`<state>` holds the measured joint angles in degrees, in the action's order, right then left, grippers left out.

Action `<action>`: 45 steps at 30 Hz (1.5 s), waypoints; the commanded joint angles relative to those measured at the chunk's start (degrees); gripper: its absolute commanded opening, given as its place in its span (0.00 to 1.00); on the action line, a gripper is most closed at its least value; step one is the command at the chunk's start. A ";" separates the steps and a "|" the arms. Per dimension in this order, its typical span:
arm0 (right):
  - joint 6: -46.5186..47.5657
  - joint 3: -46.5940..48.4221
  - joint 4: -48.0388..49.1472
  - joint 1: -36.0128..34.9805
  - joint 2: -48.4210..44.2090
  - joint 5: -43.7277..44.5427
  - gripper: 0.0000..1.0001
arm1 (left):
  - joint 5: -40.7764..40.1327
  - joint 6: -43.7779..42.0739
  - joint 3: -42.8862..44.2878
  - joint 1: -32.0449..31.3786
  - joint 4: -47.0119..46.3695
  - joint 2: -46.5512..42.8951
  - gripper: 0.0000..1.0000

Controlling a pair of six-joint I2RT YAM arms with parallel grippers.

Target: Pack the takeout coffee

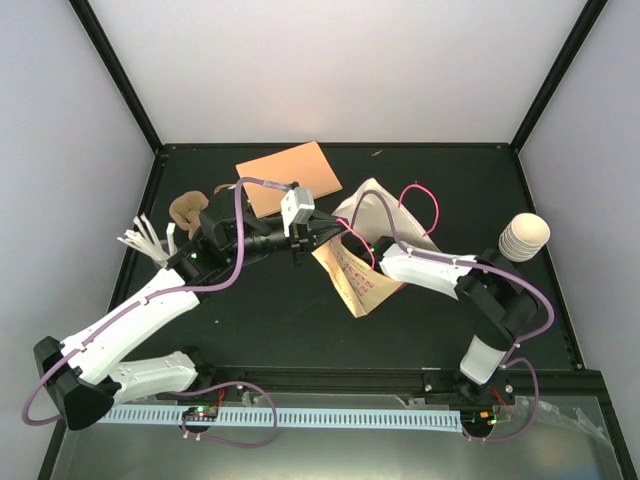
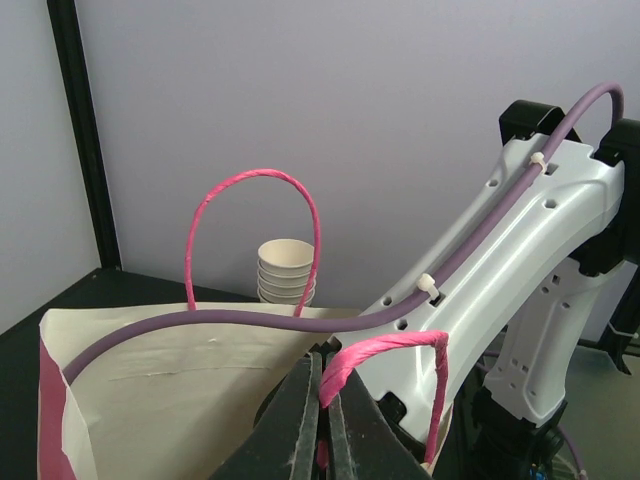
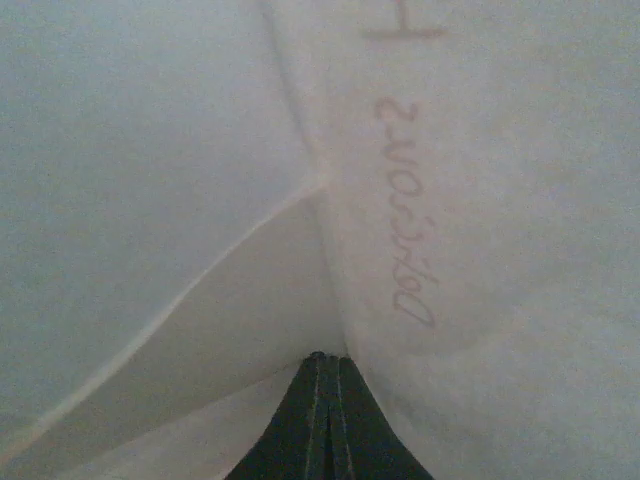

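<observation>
A stack of cream-white paper cups stands alone at the right of the table, and shows behind the bag (image 2: 286,270) in the left wrist view. A cream paper bag (image 1: 362,275) lies mid-table with its mouth held apart. My left gripper (image 1: 325,236) (image 2: 322,365) is shut on the near pink handle (image 2: 385,350). The far pink handle (image 2: 252,180) arches up free. My right arm (image 1: 430,270) reaches into the bag. Its gripper (image 3: 328,362) is shut, tip against an inner crease of the bag wall (image 3: 200,200), and is hidden in the top view.
A brown pulp carrier (image 1: 185,210) and a bundle of thin white sticks (image 1: 148,240) lie at the left. An orange-brown flat sheet (image 1: 290,175) lies behind the left gripper. The right arm's white link (image 2: 500,250) crosses close in front of the left wrist camera.
</observation>
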<state>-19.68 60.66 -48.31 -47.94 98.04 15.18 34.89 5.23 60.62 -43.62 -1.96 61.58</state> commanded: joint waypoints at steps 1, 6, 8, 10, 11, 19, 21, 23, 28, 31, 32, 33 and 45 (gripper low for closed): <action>-1.86 -0.36 -4.24 -0.08 2.51 7.01 0.01 | -0.09 0.84 6.42 0.11 -7.67 -1.99 0.01; -1.93 0.15 -4.17 -0.06 2.52 7.16 0.01 | 0.16 0.54 7.99 0.20 -6.47 -1.67 0.02; -2.24 0.33 -4.62 -0.12 2.96 8.27 0.01 | 0.24 0.73 8.27 0.15 -6.27 -1.62 0.01; -2.25 0.15 -4.69 -0.05 3.28 8.72 0.01 | 0.24 0.87 8.42 0.20 -6.14 -1.53 0.01; -1.91 -0.11 -4.23 -0.09 3.21 8.01 0.01 | 0.23 0.96 8.46 0.20 -6.05 -1.54 0.02; 1.03 -2.15 2.95 -0.02 -3.06 -10.28 0.01 | 0.03 4.39 5.78 0.29 -5.59 -0.90 0.01; 1.43 -2.15 3.90 0.00 -3.09 -13.79 0.01 | 0.37 6.11 3.44 0.29 -6.76 -0.88 0.02; 1.57 -2.18 3.51 0.01 -2.38 -14.29 0.01 | 0.48 7.39 0.79 0.31 -8.06 -1.29 0.02; 1.75 -3.02 3.08 0.01 -2.59 -13.93 0.01 | -2.30 8.90 -2.06 0.36 -5.45 -2.71 0.22; 1.50 -3.55 4.20 -0.03 -2.99 -15.91 0.01 | -5.79 9.34 -1.54 0.37 1.05 -4.30 0.56; 1.37 -3.89 4.83 0.04 -3.31 -16.48 0.01 | -7.21 9.67 -1.41 0.38 3.46 -5.00 0.65; 1.06 -4.19 5.51 0.10 -3.66 -17.11 0.01 | -8.43 10.04 -1.57 0.44 6.49 -5.83 0.73; 0.41 -8.37 12.92 3.32 -5.20 -25.45 0.01 | -15.61 25.57 -13.19 6.42 26.87 -12.10 0.99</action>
<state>-18.57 53.08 -39.09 -44.93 93.65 -6.81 19.49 23.11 53.91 -40.62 17.93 49.19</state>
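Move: The bag's near pink handle is between the left hand's shut fingertips, with the bag's body about 8 cm to the right and some 25 cm below them. The far handle stands some 14 cm right, 5 cm ahead and 3 cm lower, and the flat bag lies about 26 cm ahead, 9 cm left and 40 cm down. From the right hand, deep inside the bag, the bag's middle is roughly 2 cm left, level fore-and-aft and 12 cm up; the cup stack is about 26 cm right, 3 cm ahead and 4 cm up. The bag's near handle comes out of the left gripper, which holds still, then opens wide and withdraws left and down, about 6.5 cm each way, its fingers tipping downward. Inside the bag, the right hand's shut fingers edge forward and right, then sweep back and left some 6 cm, tips swinging the same way. ##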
